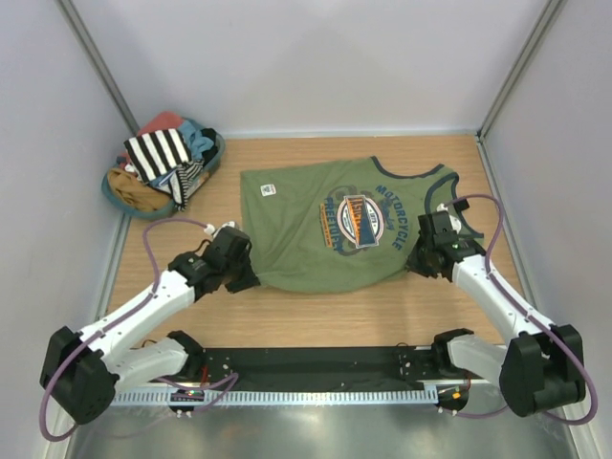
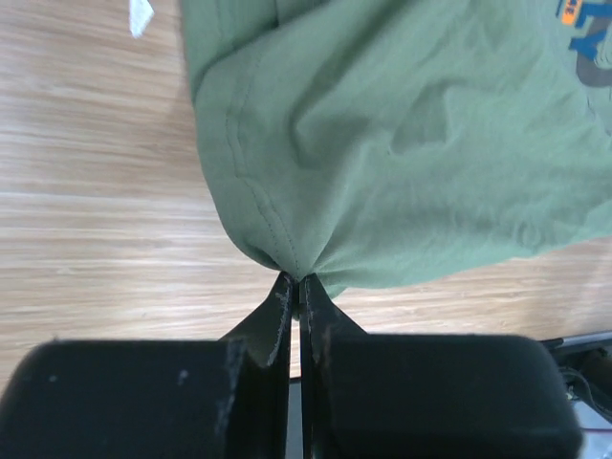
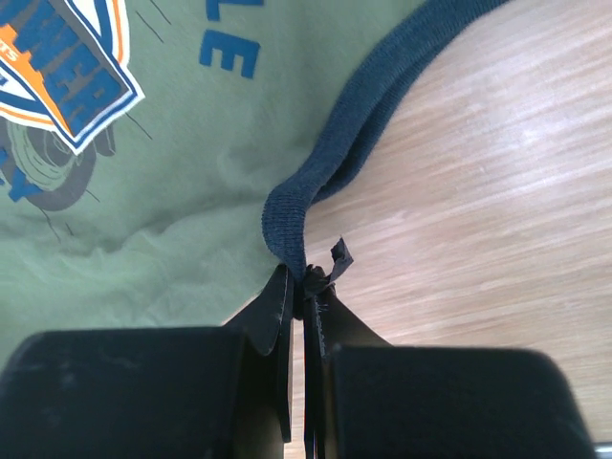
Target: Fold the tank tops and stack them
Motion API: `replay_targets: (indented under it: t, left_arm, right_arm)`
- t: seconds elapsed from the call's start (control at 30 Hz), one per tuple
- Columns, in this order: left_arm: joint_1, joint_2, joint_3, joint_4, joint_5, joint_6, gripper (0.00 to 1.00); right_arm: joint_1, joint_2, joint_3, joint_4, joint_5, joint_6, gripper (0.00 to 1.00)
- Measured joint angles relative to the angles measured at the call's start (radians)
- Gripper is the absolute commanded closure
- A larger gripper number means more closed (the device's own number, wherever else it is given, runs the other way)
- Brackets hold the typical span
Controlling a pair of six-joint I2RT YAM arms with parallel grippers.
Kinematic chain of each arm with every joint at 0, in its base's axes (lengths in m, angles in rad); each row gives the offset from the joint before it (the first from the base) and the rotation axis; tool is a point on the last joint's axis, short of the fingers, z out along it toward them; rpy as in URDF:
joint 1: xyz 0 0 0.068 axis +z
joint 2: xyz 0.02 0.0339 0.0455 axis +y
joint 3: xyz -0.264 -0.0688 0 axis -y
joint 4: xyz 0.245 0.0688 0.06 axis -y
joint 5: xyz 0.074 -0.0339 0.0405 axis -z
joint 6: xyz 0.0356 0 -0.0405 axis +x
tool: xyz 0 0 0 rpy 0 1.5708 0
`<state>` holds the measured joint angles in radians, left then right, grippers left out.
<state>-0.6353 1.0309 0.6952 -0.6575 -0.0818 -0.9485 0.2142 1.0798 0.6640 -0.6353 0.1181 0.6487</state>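
The olive green tank top (image 1: 325, 225) lies spread on the wooden table, its printed patch (image 1: 361, 222) facing up. My left gripper (image 1: 251, 277) is shut on the near left hem corner; in the left wrist view the green cloth (image 2: 382, 143) bunches into the shut left gripper (image 2: 296, 282). My right gripper (image 1: 413, 266) is shut on the dark ribbed armhole trim (image 3: 316, 182) at the top's near right edge, pinched at the right gripper (image 3: 304, 277). The black-and-white striped tank top (image 1: 161, 153) lies on the pile in the basket at the back left.
A blue basket (image 1: 214, 164) at the back left holds the striped top with salmon-red, light blue and tan garments. White walls enclose the table on three sides. A black rail (image 1: 316, 363) runs along the near edge between the arm bases.
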Motion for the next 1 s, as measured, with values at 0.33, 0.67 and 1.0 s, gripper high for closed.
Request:
replay_targets:
  t: [0.33,0.67,1.0]
  left_arm:
    - [0.194,0.142,0.138,0.013,0.062,0.105,1.00]
    - [0.319,0.349,0.233,0.097,0.113,0.151,1.00]
    - [0.369,0.517,0.307,0.145,0.121,0.172,1.00]
  right_arm:
    - [0.000,0.259,0.257,0.011,0.042,-0.038,0.94]
    - [0.000,0.528,0.477,0.027,0.064,-0.064,0.94]
    - [0.000,0.704,0.647,0.013,0.082,-0.072,0.94]
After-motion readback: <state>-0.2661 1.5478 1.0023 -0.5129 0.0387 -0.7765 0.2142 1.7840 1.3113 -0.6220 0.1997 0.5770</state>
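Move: Both hands already hold the near edge of the green tank top above the table. The left hand is bound for its far left corner, about 32 cm ahead, 6 cm left and 8 cm below; the white label is roughly 27 cm ahead and 1 cm right. From the right hand, the far underarm lies about 34 cm ahead, 6 cm left and 6 cm below; the round print is some 15 cm ahead and 11 cm left. Keeping their pinch on the near edge, left fingers at the hem end and right fingers at the navy underarm trim, both hands carry the cloth forward over the shirt towards its far edge, about 14 cm with the left and 16 cm with the right. Each rises a couple of centimetres, then sinks again; the left also drifts some 4 cm left and turns slightly counter-clockwise. ##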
